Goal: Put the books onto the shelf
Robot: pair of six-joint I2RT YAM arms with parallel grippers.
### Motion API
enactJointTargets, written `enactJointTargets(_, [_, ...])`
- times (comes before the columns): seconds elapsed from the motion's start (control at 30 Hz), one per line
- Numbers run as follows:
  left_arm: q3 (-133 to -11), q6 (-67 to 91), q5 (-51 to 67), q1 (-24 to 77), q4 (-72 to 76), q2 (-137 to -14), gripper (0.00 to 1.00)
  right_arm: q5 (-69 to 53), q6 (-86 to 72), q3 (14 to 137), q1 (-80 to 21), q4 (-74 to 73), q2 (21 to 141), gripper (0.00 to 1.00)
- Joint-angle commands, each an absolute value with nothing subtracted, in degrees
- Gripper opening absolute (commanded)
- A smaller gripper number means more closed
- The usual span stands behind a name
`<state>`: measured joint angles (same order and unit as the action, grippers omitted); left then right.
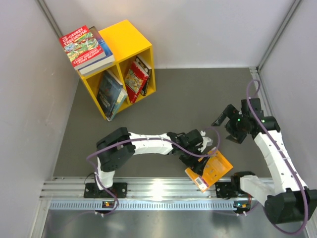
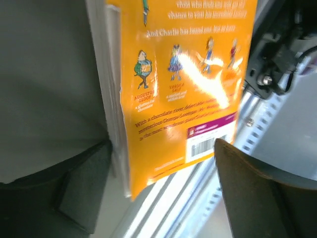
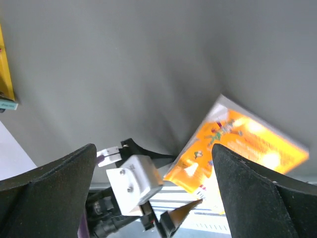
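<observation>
The yellow shelf (image 1: 126,42) stands at the back left with two compartments. Books lean in its left (image 1: 110,94) and right (image 1: 136,79) compartments, and a stack with a red cartoon cover (image 1: 84,47) lies on its top. An orange book (image 1: 212,169) lies back cover up at the mat's near edge, one corner over the rail. My left gripper (image 1: 200,154) is open around that book's barcode corner (image 2: 178,99), with a dark finger (image 2: 84,188) on each side. My right gripper (image 1: 232,118) hangs open and empty above the mat, with the orange book (image 3: 242,144) below it.
An aluminium rail (image 1: 148,191) runs along the near edge under the arm bases. White walls close in the grey mat (image 1: 198,99) on the left, back and right. The left arm's white wrist block (image 3: 133,183) shows in the right wrist view.
</observation>
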<state>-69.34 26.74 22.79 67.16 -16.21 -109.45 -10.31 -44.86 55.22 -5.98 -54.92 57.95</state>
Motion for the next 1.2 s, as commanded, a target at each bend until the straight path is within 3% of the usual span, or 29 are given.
enactJointTargets(0.0, [-71.4,23.6,15.8,70.2,-24.0,-114.7,0.85,-10.5,-43.2,55.5,-4.2,-57.4,55.5,1.0])
enactJointTargets(0.07, [-72.7,22.4,13.3,71.7,-25.7,-116.4,0.74,-10.5,-42.9,55.0,-3.6,-58.2,54.6,1.0])
enactJointTargets(0.1, [-73.6,22.1,9.2,72.4,-26.7,-117.9,0.55,-10.5,-42.6,54.8,-3.4,-58.4,54.3,1.0])
enactJointTargets(0.13, [-74.5,22.1,6.8,73.3,-29.1,-118.9,0.47,-10.5,-42.5,54.4,-3.2,-58.6,54.1,1.0])
enactJointTargets(0.2, [-76.3,22.8,1.3,75.5,-30.8,-121.9,0.2,-10.5,-42.3,54.1,-2.8,-58.9,53.4,1.0])
enactJointTargets(0.23, [-76.7,23.5,0.4,76.1,-32.2,-122.9,0.0,-10.6,-42.4,53.5,-2.7,-59.0,53.4,1.0])
enactJointTargets(0.37, [-75.6,26.9,-0.7,77.3,-31.0,-125.4,0.0,-10.8,-42.4,52.6,-2.2,-59.0,52.7,1.0])
enactJointTargets(0.53, [-67.0,32.2,2.5,73.7,-26.0,-119.1,0.0,-13.3,-42.9,53.4,-1.7,-56.0,52.7,1.0])
enactJointTargets(0.77, [-49.1,38.6,10.3,55.2,-19.5,-95.6,0.0,-19.3,-46.0,52.2,-1.5,-50.1,54.2,1.0])
enactJointTargets(1.03, [-53.3,37.9,22.6,44.9,-19.3,-82.0,0.0,-30.2,-51.2,38.9,-1.7,-37.2,52.6,1.0])
enactJointTargets(1.17, [-53.4,40.9,30.3,44.3,-12.9,-80.7,0.0,-36.1,-60.3,30.5,-4.6,-19.4,53.1,1.0])
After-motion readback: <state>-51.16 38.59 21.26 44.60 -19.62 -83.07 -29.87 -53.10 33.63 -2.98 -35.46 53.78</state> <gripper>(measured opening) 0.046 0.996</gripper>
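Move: The orange book, the last one lying loose, has its middle some 5 cm to the left gripper's right, about level fore and aft and 3 cm below; the open fingers are at its left end. The metal rail runs roughly 6 cm behind that gripper, and the shelf opening stands about 31 cm ahead, 31 cm to the left and a little higher. From the right gripper the book lies about 13 cm back, 3 cm left and 16 cm below. Lower the left gripper about 2 cm, tilting it as you shut it on the orange book's page edge near the barcode corner. Keep the pinch, sweep left and forward some 15 cm towards the shelf, turning about 30 degrees counter-clockwise, then lift. Hold the right gripper wide open, ease it back, then swing it left and down about 5 cm with a roll, facing the book's spine. ##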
